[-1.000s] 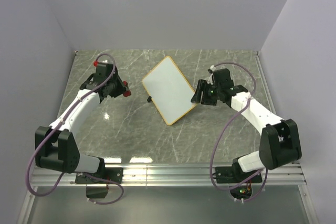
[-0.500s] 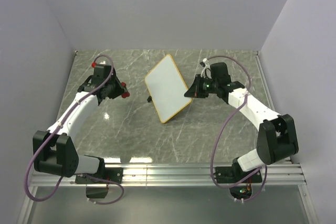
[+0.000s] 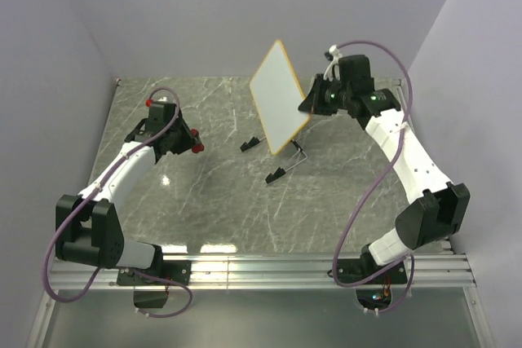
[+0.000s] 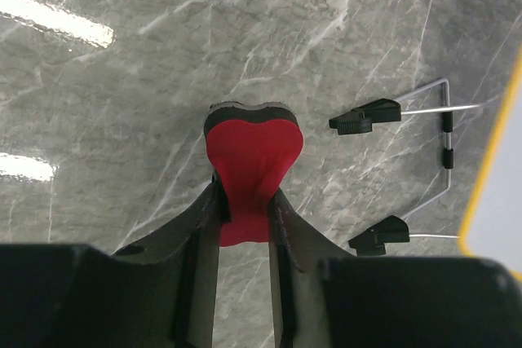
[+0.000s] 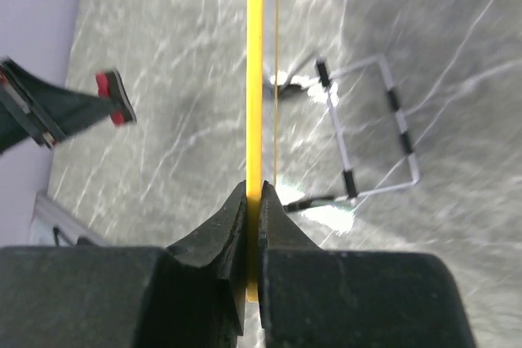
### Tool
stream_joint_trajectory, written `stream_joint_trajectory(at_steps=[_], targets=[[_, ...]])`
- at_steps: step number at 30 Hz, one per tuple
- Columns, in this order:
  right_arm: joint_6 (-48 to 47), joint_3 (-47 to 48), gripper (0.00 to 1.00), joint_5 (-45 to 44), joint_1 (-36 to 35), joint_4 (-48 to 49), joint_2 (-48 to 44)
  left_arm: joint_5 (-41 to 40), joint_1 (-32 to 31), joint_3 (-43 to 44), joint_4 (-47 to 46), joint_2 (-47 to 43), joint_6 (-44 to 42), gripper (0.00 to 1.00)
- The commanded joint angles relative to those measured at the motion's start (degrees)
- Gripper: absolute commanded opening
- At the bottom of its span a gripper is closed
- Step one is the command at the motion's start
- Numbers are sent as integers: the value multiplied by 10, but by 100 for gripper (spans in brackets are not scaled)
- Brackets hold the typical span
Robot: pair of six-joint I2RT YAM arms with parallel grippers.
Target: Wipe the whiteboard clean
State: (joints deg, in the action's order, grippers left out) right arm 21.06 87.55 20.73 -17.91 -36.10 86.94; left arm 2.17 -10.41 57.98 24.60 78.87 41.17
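The whiteboard point(image 3: 277, 103) is white with a yellow frame and hangs tilted on edge above the back of the table. My right gripper point(image 3: 310, 107) is shut on its right edge; in the right wrist view the yellow frame point(image 5: 254, 79) runs straight up from between my closed right gripper point(image 5: 254, 197). No scribble shows on the face I see. Its wire stand point(image 3: 287, 159) with two black feet stands on the table below. At the left, my left gripper point(image 3: 192, 138) is shut on a red bow-shaped eraser point(image 4: 253, 152), well apart from the board's frame point(image 4: 489, 160).
The grey marble tabletop point(image 3: 204, 201) is bounded by pale walls at the left, back and right. The stand's wire loop point(image 4: 444, 136) and black feet lie between the eraser and the board. A metal rail point(image 3: 261, 266) runs along the near edge.
My right gripper shut on the board's right edge and lifted it from its stand to a tilted, raised pose toward the back; the stand now shows. The left arm barely moved.
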Motion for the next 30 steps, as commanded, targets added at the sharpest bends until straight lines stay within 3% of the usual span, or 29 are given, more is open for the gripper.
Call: stream_joint_trajectory(at_steps=[1,16,30], targets=[[-29,66,0,-31,4,-28,-3,15,2,-2,-26,4,-1,0],[-112,-81,0,-54,-4,-20,-112,29,2,-4,-33,14,-11,0],[-131,-172,0,-65,-37,26,-132,41,2,12,-35,30,-18,0]])
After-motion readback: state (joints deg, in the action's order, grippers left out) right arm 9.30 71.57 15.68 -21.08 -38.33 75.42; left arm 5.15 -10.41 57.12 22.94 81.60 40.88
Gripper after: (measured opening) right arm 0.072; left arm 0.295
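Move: The right hand already holds the lifted whiteboard by its right-hand long edge, near the near corner; the board's middle is about 9 cm left, 6 cm ahead and some 4 cm lower. The stand's two black feet centre about 12 cm to this hand's left, level with it fore and aft, 25 cm below. The eraser is some 33 cm left, about 1 cm nearer and 14 cm lower. From the left hand the feet lie about 21 cm right, 2 cm ahead, 12 cm down. After a brief 2 cm rise, backwards and down goes the right hand, some 7 cm each way and drifting slightly right, bringing the tilted whiteboard down towards the stand's feet. Its fingers keep their grip on the edge while the wrist rolls its left side down a little over 10 degrees. The left hand sinks nearly 2 cm, still holding the eraser. ##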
